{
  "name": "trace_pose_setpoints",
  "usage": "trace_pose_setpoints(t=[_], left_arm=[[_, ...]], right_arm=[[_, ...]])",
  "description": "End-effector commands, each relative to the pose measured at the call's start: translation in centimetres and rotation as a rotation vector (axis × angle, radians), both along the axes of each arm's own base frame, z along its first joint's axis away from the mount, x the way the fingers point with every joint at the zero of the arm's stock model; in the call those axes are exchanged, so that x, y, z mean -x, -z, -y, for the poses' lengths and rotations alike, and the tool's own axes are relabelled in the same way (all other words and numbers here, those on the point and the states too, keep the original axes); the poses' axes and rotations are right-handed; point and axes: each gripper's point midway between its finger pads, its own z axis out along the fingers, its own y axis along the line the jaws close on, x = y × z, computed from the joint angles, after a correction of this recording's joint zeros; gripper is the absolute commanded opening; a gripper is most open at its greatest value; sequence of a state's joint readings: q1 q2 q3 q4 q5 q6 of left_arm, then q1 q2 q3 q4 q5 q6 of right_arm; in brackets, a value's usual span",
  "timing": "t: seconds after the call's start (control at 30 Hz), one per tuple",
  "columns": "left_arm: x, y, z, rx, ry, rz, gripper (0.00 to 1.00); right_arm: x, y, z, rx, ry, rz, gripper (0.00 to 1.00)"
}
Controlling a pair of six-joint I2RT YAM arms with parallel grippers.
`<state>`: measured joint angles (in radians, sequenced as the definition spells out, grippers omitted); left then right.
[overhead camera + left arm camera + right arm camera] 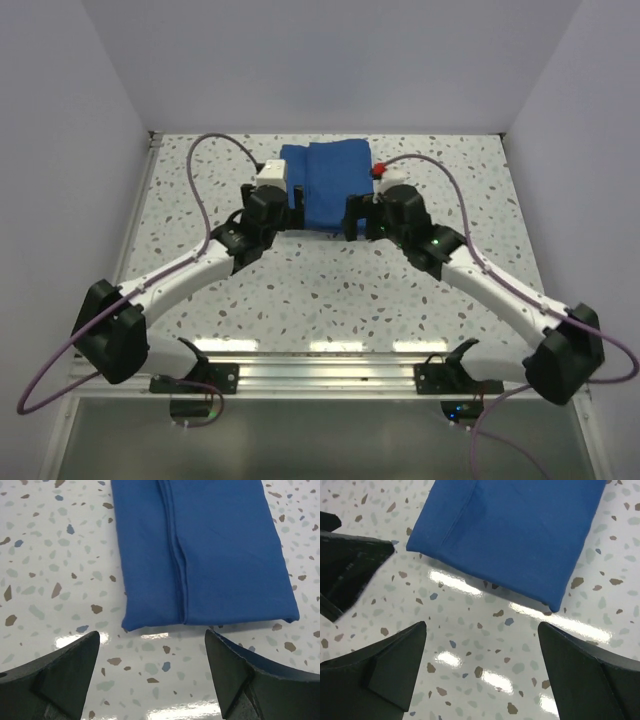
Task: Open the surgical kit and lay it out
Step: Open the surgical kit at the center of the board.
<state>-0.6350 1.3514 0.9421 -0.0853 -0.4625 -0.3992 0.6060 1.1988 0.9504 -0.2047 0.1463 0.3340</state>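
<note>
The surgical kit (328, 185) is a folded royal-blue cloth bundle lying shut on the speckled table, at the back centre. My left gripper (292, 203) hovers just off its near left corner and my right gripper (352, 218) off its near right corner. In the left wrist view the bundle (200, 550) shows a lengthwise fold seam, and the left gripper (152, 645) is open just short of its near edge. From the right wrist, the bundle (515, 530) lies ahead of the right gripper (482, 630), which is open over bare table. Whatever the cloth wraps is hidden.
One finger of the left gripper (350, 565) reaches into the right wrist view at the left. White walls close the table (320, 290) on three sides. A metal rail (320, 368) runs along the near edge, and purple cables (200, 190) arc over both arms.
</note>
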Motion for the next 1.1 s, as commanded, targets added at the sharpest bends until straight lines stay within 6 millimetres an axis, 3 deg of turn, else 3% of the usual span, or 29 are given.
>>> trace_pose_setpoints(t=[0.0,0.07,0.17,0.2,0.23,0.27,0.3,0.33,0.37,0.4,0.43,0.47,0.5,0.53,0.57,0.7,0.93,1.07], left_arm=[[-0.7,-1.6,1.0,-0.066,-0.032,0.010,0.90],[-0.9,-2.4,1.3,-0.064,-0.015,0.019,0.89],[0.1,-3.9,-0.2,-0.061,-0.043,0.051,0.89],[0.5,-4.3,-1.0,-0.065,-0.068,0.064,0.90],[0.9,-4.5,-1.6,-0.054,-0.089,0.067,0.90],[1.8,-5.3,-2.1,-0.017,-0.093,0.088,0.90],[2.2,-5.6,-2.3,0.004,-0.088,0.096,0.91],[2.9,-5.1,-2.5,0.016,-0.079,0.091,0.91],[3.3,-5.2,-2.6,0.039,-0.072,0.098,0.91],[4.0,-6.1,-2.6,0.078,-0.050,0.117,0.91],[4.5,-5.4,-2.8,0.087,-0.048,0.107,0.91],[5.1,-5.8,-3.2,0.105,-0.049,0.118,0.91],[5.4,-5.8,-3.4,0.114,-0.053,0.116,0.91],[6.0,-4.8,-3.8,0.111,-0.061,0.094,0.91],[6.5,-5.3,-4.2,0.133,-0.062,0.114,0.91],[7.7,-4.5,-4.6,0.169,-0.040,0.129,0.92],[8.8,-1.2,-4.9,0.178,-0.029,0.084,0.91],[9.1,-0.9,-5.0,0.189,-0.024,0.094,0.91]], right_arm=[[-1.7,0.7,0.3,0.229,0.079,-0.040,0.98],[-2.6,0.6,-1.9,0.188,0.031,-0.051,0.98],[-4.4,0.4,-5.0,0.222,0.005,-0.065,0.96],[-5.4,-1.6,-6.1,0.211,0.004,-0.033,0.96],[-5.9,0.3,-6.9,0.264,-0.006,-0.071,0.96],[-6.5,0.3,-8.6,0.290,-0.025,-0.063,0.96],[-6.7,-1.2,-9.3,0.269,-0.028,-0.032,0.96],[-7.0,0.4,-10.1,0.313,-0.038,-0.055,0.96],[-7.4,0.8,-10.8,0.330,-0.042,-0.056,0.96],[-7.9,-0.5,-11.8,0.320,-0.045,-0.032,0.96],[-8.2,0.0,-12.0,0.340,-0.040,-0.043,0.96],[-8.7,2.0,-12.6,0.369,-0.043,-0.070,0.96],[-9.4,1.5,-13.1,0.361,-0.041,-0.059,0.96],[-9.8,2.3,-13.1,0.385,-0.028,-0.068,0.96],[-10.2,4.1,-13.5,0.410,-0.031,-0.091,0.96],[-11.9,5.6,-14.3,0.455,0.002,-0.099,0.96],[-13.9,8.6,-12.8,0.589,0.103,-0.093,0.96],[-14.9,9.8,-12.3,0.624,0.146,-0.101,0.92]])
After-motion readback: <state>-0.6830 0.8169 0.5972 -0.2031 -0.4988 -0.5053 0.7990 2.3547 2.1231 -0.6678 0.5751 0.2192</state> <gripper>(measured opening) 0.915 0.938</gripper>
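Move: The surgical kit lies folded, its middle about 21 cm ahead of the right hand, 10 cm to its left and 16 cm below. The near end of its flap edge is about 9 cm ahead and 14 cm left of that hand, where the left gripper hovers 20 cm left and 4 cm farther out. From the left hand, the kit's middle is some 17 cm ahead, 11 cm right and 13 cm below. Swing the open right gripper left and forward over the kit, about 14 cm each way, then sink some 11 cm towards the near part of the flap edge, rolling its left side down about 30 degrees. Meanwhile clear the left gripper: after a brief nudge right, take it up, back and left, then down again to its starting height, ending about 9 cm back, fingers open. ##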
